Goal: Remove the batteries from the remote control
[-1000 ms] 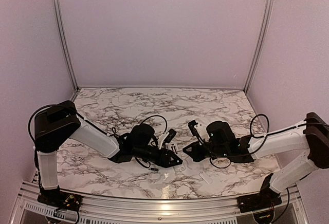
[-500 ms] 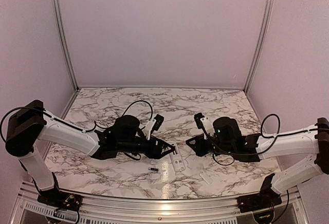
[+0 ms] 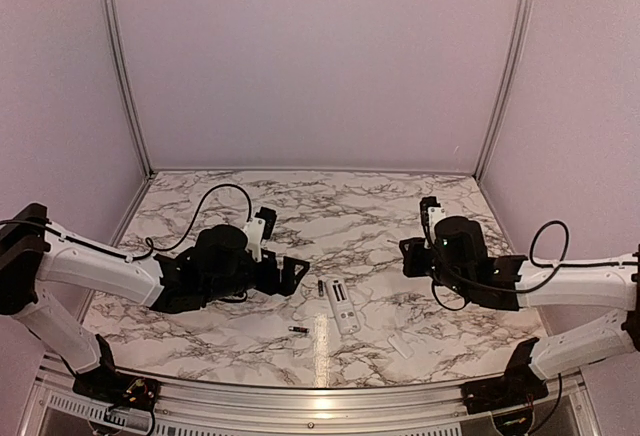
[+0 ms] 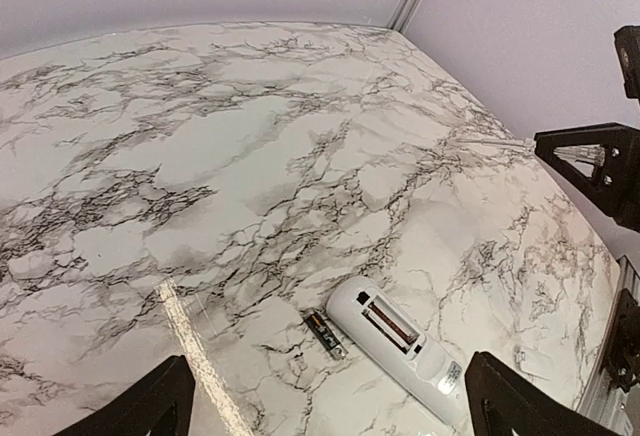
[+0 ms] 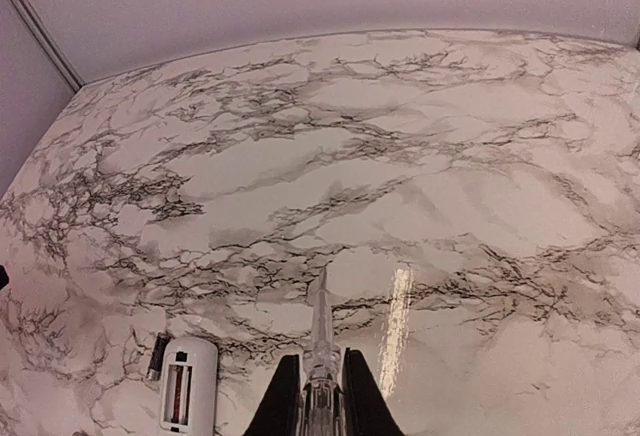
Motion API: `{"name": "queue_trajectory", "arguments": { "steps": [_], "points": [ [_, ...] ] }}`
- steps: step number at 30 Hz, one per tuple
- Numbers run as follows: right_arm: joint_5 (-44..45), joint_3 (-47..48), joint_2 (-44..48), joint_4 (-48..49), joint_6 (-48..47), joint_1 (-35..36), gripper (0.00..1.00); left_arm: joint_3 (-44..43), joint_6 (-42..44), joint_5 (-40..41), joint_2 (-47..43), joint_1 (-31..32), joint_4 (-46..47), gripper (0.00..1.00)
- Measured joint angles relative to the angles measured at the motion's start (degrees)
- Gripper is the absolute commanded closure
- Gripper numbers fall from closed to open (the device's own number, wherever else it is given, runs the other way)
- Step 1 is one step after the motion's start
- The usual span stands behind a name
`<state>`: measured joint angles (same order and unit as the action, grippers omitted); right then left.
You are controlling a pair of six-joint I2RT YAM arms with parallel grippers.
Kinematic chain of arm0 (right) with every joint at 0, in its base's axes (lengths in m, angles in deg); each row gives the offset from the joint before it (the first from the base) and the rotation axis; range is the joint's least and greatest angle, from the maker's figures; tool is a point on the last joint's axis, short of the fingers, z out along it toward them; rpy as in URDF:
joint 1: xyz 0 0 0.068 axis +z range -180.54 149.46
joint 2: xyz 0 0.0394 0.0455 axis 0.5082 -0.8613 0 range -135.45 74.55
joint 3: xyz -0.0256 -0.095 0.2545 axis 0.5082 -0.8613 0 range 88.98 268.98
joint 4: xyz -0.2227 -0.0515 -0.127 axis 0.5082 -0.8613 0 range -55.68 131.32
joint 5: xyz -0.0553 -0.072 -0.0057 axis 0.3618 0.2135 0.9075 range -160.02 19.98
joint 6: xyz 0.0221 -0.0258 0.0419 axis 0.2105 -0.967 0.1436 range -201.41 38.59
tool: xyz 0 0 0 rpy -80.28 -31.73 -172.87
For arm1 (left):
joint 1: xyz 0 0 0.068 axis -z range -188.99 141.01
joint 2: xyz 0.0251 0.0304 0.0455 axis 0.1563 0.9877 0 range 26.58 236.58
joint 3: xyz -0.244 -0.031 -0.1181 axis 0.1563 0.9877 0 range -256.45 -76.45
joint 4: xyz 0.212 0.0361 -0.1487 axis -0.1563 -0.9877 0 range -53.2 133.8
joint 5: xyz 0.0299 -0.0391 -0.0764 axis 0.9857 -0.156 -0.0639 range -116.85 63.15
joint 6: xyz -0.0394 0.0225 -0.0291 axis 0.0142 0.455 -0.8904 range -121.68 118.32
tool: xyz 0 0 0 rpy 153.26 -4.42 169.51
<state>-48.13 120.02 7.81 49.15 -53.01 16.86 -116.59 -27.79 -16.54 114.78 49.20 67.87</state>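
The white remote control (image 3: 341, 305) lies on the marble table with its open recess facing up; it also shows in the left wrist view (image 4: 405, 341) and the right wrist view (image 5: 188, 396). One dark battery (image 3: 319, 287) lies right beside its far end, seen too in the left wrist view (image 4: 325, 334) and the right wrist view (image 5: 157, 356). A second battery (image 3: 298, 329) lies nearer the front edge. My left gripper (image 3: 290, 274) is open and empty, left of the remote (image 4: 328, 381). My right gripper (image 3: 408, 256) is shut on a thin pale stick (image 5: 321, 331), right of the remote.
A small white flat cover piece (image 3: 401, 344) lies on the table near the front, right of the remote. Metal frame posts (image 3: 122, 66) and pale walls enclose the marble table (image 3: 330, 206). My right gripper and the stick's tip (image 4: 490, 141) show at the left wrist view's right edge.
Both arms have drawn back from the centre, the left to the left and the right to the right. The remote and the battery beside it now lie uncovered on the table.
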Motion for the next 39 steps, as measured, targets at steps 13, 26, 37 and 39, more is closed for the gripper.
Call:
{"name": "queue_trajectory", "arguments": {
  "steps": [13,26,37,39],
  "points": [
    [2.3,-3.2,-2.8,1.2,0.5,-8.9,1.00,7.4,0.2,11.9,-9.6,-0.9,1.0,0.01],
    [-1.0,-5.2,-11.4,9.8,-0.4,-15.2,1.00,9.0,1.2,14.2,-10.9,-0.9,2.7,0.01],
    [-1.1,-7.3,-16.1,15.1,-0.5,-15.2,1.00,9.3,1.3,14.2,-11.4,-0.9,3.5,0.02],
    [-1.1,-7.4,-16.4,15.8,-0.5,-15.2,1.00,9.3,1.3,14.2,-11.4,-0.9,3.7,0.02]
  ]
}}
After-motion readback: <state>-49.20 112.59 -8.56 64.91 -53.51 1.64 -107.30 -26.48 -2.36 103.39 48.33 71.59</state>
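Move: The right hand holds a clear stick. The open table spot it heads for is about 4 cm ahead, 8 cm right and 14 cm below. From the same hand, the remote control lies roughly 5 cm back and 13 cm left, the battery cover about 15 cm back and straight in line. From the empty left hand, that spot is some 7 cm ahead and 32 cm right. The remote is about 12 cm right and 2 cm back, and the nearer battery 3 cm ahead and 6 cm right. Keeping its pinch on the clear stick, the right hand carries it away from the remote control, first about 8 cm right and a little forward, then mainly down, sinking some 9 cm in all while turning about 15 degrees clockwise. The left hand, empty and still wide open, draws off leftward and slightly up, then nearly stops. ##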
